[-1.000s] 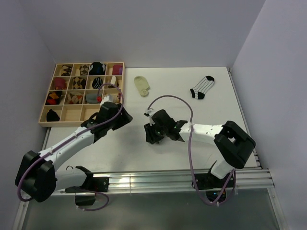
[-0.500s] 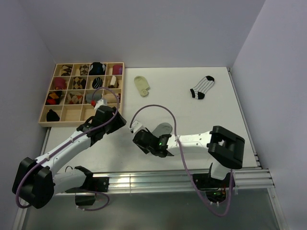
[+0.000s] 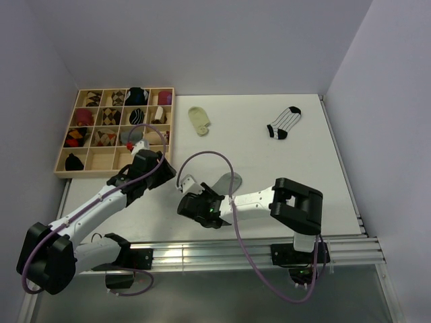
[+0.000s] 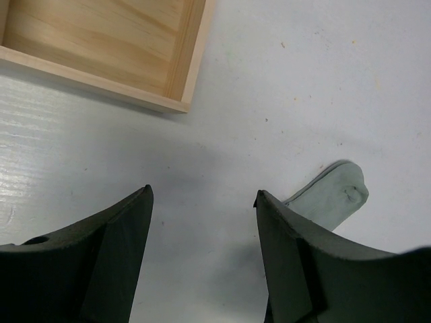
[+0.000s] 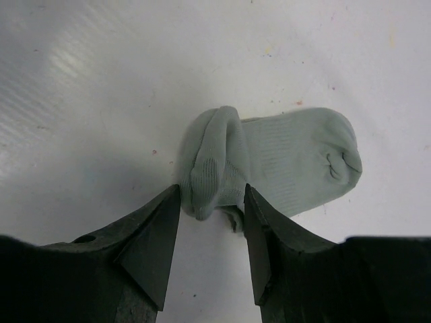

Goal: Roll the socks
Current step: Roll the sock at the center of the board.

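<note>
A grey sock point(image 5: 283, 158) lies on the white table with its near end rolled into a thick fold. My right gripper point(image 5: 212, 188) is part open at that rolled end, one fingertip on each side. From above, the grey sock point(image 3: 227, 182) trails up and right of the right gripper point(image 3: 205, 200). My left gripper point(image 4: 204, 192) hangs open and empty over bare table, with the grey sock's toe point(image 4: 335, 194) just past its right finger. It sits left of the sock point(image 3: 161, 173). A cream sock point(image 3: 199, 120) and a white striped sock point(image 3: 283, 122) lie flat farther back.
A wooden tray point(image 3: 64, 165) of square compartments stands at the back left, holding several rolled socks; its corner point(image 4: 176, 86) shows close ahead of the left gripper. Purple cables loop above both arms. Walls close in the table at the back and the sides.
The right gripper has turned almost in place at the grey sock's end. The left gripper drew back slightly.
</note>
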Robot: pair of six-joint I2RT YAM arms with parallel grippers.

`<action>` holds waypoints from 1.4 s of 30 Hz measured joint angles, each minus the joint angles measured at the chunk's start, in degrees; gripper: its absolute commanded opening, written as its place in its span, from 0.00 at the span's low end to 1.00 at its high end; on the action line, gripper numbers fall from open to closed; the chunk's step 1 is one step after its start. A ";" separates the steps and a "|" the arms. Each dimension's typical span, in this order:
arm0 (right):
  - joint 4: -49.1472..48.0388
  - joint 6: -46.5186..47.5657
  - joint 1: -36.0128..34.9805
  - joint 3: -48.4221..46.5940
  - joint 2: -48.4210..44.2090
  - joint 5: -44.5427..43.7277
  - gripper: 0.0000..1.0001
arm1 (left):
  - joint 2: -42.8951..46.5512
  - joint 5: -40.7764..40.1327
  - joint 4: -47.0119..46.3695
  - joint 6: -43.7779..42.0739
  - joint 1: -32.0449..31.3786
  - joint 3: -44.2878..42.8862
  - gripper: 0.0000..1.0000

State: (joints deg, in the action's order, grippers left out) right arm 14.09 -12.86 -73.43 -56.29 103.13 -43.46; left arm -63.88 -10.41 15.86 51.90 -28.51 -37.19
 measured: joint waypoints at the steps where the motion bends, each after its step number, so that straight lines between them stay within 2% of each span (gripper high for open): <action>1: 0.22 -0.17 -0.04 -0.31 0.42 -0.72 0.50 | 0.00 0.00 0.00 0.00 0.04 0.07 0.68; 19: 0.46 -0.74 -0.74 -2.25 3.98 -2.62 0.50 | -0.13 0.07 -0.11 -0.15 0.20 0.44 0.68; 25: 0.83 -2.10 -0.74 -5.20 7.37 -6.78 0.50 | -0.20 0.11 -0.11 -0.15 0.20 0.44 0.68; 29: 2.16 -4.04 -0.74 -6.36 9.20 -10.36 0.46 | -0.57 0.26 -0.13 -0.15 0.20 0.46 0.68; 35: 4.09 -5.66 -0.68 -6.40 10.56 -12.52 0.24 | -0.61 0.33 -0.24 -0.15 0.20 0.66 0.68; 36: 4.22 -5.77 -0.68 -6.34 10.58 -12.24 0.15 | -0.61 0.35 -0.26 -0.15 0.20 0.79 0.68; 38: 4.00 -5.55 -0.68 -6.12 10.47 -11.39 0.08 | -0.61 0.46 -0.28 -0.15 0.22 1.01 0.68; 42: 1.86 -4.09 -0.33 -3.91 7.41 -6.56 0.00 | -0.59 0.61 -0.37 -0.17 0.31 1.22 0.68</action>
State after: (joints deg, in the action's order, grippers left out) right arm 15.94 -16.95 -73.76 -60.20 110.54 -50.02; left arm -64.47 -9.80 15.49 51.72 -28.21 -35.97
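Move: The grey sock's folded cuff lies about 2 cm ahead of the right hand, roughly centred between the open fingers and 2 cm below, its toe some 6 cm ahead and 7 cm to the right. The light green sock is about 26 cm ahead and 4 cm left; the wooden box's middle sits some 21 cm ahead and 30 cm left. From the left hand that cuff lies roughly 14 cm right, 5 cm back and 9 cm below. The right hand sinks and edges forward, each about 2 cm, pinches the folded cuff, then eases back. ##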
